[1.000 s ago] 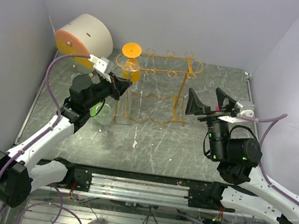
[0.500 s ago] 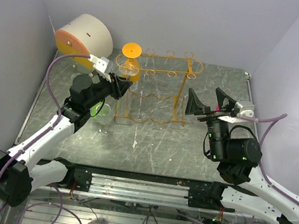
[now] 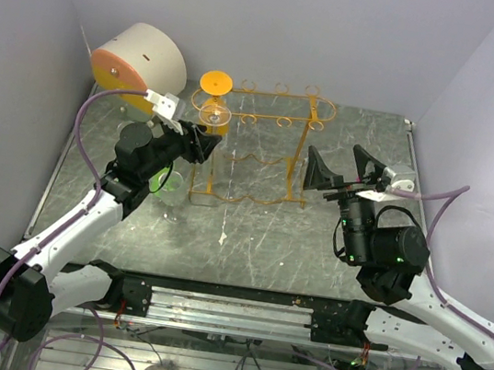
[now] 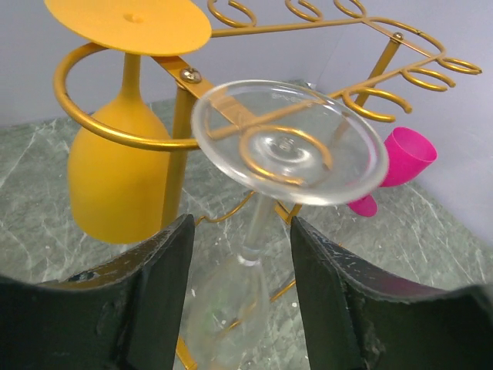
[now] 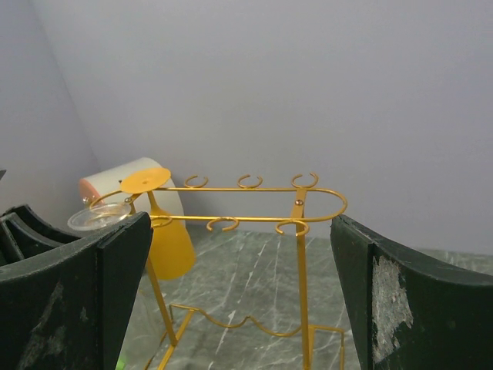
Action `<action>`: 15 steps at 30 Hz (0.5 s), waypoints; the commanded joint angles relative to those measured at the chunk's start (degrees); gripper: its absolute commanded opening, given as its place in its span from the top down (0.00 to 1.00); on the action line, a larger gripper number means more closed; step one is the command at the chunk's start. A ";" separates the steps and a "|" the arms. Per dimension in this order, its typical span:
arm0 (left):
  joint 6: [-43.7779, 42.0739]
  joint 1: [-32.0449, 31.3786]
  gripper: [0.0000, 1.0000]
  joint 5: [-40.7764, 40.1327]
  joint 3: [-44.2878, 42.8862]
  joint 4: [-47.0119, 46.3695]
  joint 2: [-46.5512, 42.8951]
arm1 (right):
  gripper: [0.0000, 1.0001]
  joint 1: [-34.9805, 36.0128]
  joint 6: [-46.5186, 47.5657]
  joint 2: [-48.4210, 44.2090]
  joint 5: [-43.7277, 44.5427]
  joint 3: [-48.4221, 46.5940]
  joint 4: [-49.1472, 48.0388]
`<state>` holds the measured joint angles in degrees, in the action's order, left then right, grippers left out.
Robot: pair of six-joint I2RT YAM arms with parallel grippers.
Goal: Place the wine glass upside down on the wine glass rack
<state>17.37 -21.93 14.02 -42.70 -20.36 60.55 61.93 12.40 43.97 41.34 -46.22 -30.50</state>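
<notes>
A clear wine glass [image 4: 289, 142] hangs upside down in a front loop of the orange-gold wine glass rack [image 4: 385, 69], its foot [image 3: 215, 115] resting on the loop and its bowl below. My left gripper [image 4: 240, 227] is open, its jaws standing either side of the stem and bowl with gaps on both sides. In the top view the left gripper [image 3: 205, 144] sits at the rack's [image 3: 275, 119] left end. My right gripper [image 3: 336, 161] is open and empty, right of the rack [image 5: 254, 189]. The glass foot [image 5: 98, 218] shows at the left edge there.
An orange glass [image 3: 217, 83] hangs upside down in the neighbouring loop [image 4: 115, 185]. A pink glass [image 4: 404, 158] lies beyond the rack. A green-tinted glass [image 3: 170, 185] stands by my left arm. A white cylinder with an orange face [image 3: 140, 57] sits at the back left.
My left gripper's jaws have spread apart, letting go of the clear wine glass, which now hangs from the rack loop. The right gripper has shifted slightly left.
</notes>
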 commanded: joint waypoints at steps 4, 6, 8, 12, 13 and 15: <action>-0.78 0.40 0.23 -1.69 -1.72 -2.03 -1.33 | 0.00 -0.11 -0.27 -0.81 -0.55 -0.54 0.16; -1.23 0.41 0.15 -1.48 -2.13 -0.45 -2.06 | 0.00 -0.14 -0.44 -0.83 -0.56 -0.70 0.61; -1.64 0.40 0.12 -1.18 -2.83 2.54 -2.97 | 0.00 -0.18 -0.61 -0.99 -0.69 -0.95 1.19; -3.80 0.40 0.11 -0.82 -5.33 11.25 -4.78 | 0.00 -0.19 -2.12 -0.95 -1.25 -2.73 3.88; -4.24 0.40 0.10 -1.41 -6.02 13.93 -5.34 | 0.00 -0.15 -2.58 -0.71 -1.65 -3.65 5.19; -5.47 0.40 0.06 -2.02 -7.50 19.51 -7.50 | 0.00 -0.15 -3.63 0.11 -2.33 -5.69 8.74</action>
<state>15.31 -21.89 13.63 -45.93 -10.83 56.84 61.93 11.03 43.77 40.47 -47.53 -26.89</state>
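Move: The clear wine glass already hangs upside down between my left fingertips. Its stem is almost at the hand point, and its middle about 1 cm ahead and 4 cm below. The orange goblet hangs some 8 cm ahead of my left hand, 1 cm to its left and 3 cm below. The rack's next empty front ring is about 7 cm to the right, 1 cm ahead and 5 cm up. From my idle right hand the clear glass lies roughly 11 cm ahead, 22 cm left and 19 cm below. With my left fingers already parted around the clear glass's stem, I first keep the hand still and spread them further, to nearly full opening. Then I begin to ease the hand back from the stem and the rack, rising and drifting a little left as I go, under 2 cm in all, barely tilting the wrist. ##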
